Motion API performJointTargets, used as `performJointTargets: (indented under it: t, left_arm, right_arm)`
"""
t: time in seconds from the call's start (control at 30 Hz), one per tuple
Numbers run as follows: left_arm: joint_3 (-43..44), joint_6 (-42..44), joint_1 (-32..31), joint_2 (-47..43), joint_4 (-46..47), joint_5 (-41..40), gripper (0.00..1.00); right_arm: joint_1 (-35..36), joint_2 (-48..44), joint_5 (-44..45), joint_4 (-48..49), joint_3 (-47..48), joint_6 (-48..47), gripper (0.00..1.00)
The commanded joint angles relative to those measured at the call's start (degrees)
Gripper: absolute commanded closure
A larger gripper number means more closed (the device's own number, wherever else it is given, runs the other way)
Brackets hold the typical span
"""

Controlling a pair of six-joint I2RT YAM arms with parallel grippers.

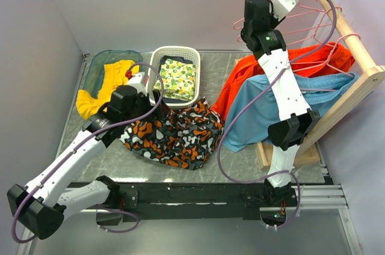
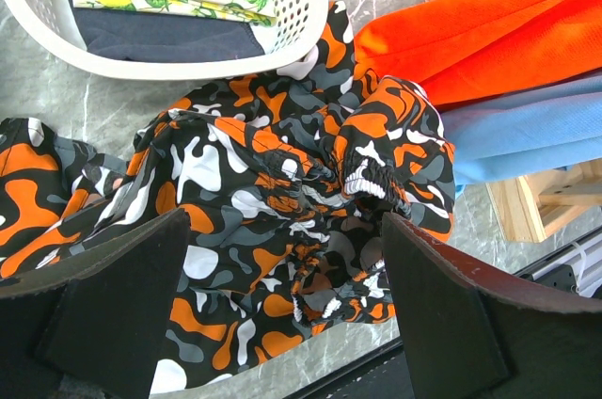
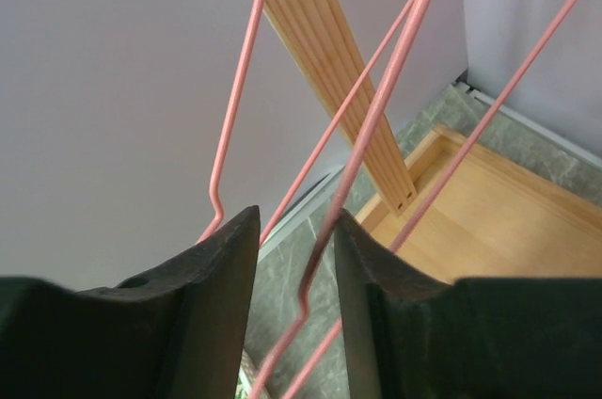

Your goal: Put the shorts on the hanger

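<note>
The shorts (image 1: pixel 174 135), black with orange, white and grey blotches, lie crumpled on the table in front of the white basket. My left gripper (image 2: pixel 285 222) hangs open well above them, its wide-spread fingers clear of the bunched waistband (image 2: pixel 372 178). My right gripper (image 3: pixel 296 220) is raised at the far end of the rack among the pink wire hangers (image 1: pixel 304 23). One hanger wire (image 3: pixel 362 154) runs between its fingers, close against the right finger (image 3: pixel 362 258). A clear gap remains on the left side, so the jaws stand open around the wire.
A wooden rack (image 1: pixel 355 56) at the right carries plain orange shorts (image 1: pixel 252 74) and light-blue shorts (image 1: pixel 255 113). A white basket (image 1: pixel 157 62) holds lemon-print cloth. A blue-green tub (image 1: pixel 96 62) holds a yellow garment. Grey walls close in the back and both sides.
</note>
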Motion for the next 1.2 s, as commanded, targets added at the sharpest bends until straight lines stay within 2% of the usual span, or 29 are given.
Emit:
performJointTargets:
  t: [0.0,0.1,0.27,0.4,0.87,1.17]
  left_arm:
    - [0.4,1.6,-0.2,0.0,1.9,-0.4,0.12]
    - [0.3,1.6,-0.2,0.0,2.0,-0.4,0.12]
    - [0.1,1.7,-0.2,-0.1,1.9,-0.4,0.12]
    - [0.2,1.7,-0.2,-0.3,1.9,-0.4,0.12]
    - [0.4,1.7,-0.2,0.0,2.1,-0.4,0.12]
    - [0.4,1.7,-0.2,0.2,2.1,-0.4,0.12]
  right_arm:
    - [-0.9,0.7,0.2,4.0,1.3,-1.3,0.62]
    - [-0.9,0.4,-0.2,4.5,0.7,-1.8,0.77]
    - [-0.9,-0.4,-0.4,5.0,-0.4,-2.0,0.92]
    - [-0.8,-0.9,-0.8,4.9,-0.5,-1.7,0.99]
    - [0.7,-5.0,6.6,7.9,-3.5,-2.1,1.0]
    - [3.2,-5.5,10.9,10.6,-3.6,-5.7,1.0]
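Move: The pink hanger's kinked shoulder wire already runs between the right hand's half-open fingertips, practically at the hand point. A second empty hanger hangs some 6 cm farther out and 3 cm to the left at the same height; the rack's rail passes about 7 cm to the right and 12 cm above, and the orange shorts hang roughly 10 cm back, 3 cm right and 15 cm below. From the left hand the gripped wire is about 25 cm ahead, 34 cm right and 19 cm up. The right hand closes its fingers from half open to nearly shut almost on the spot, easing up about half a centimetre as the pads pinch the pink wire near its kink. It keeps that grip, pauses, then draws the hanger about 1.5 cm back towards the base and about 1 cm up, away from the farther hanger, with the wrist turning some 5 degrees, mostly clockwise. ##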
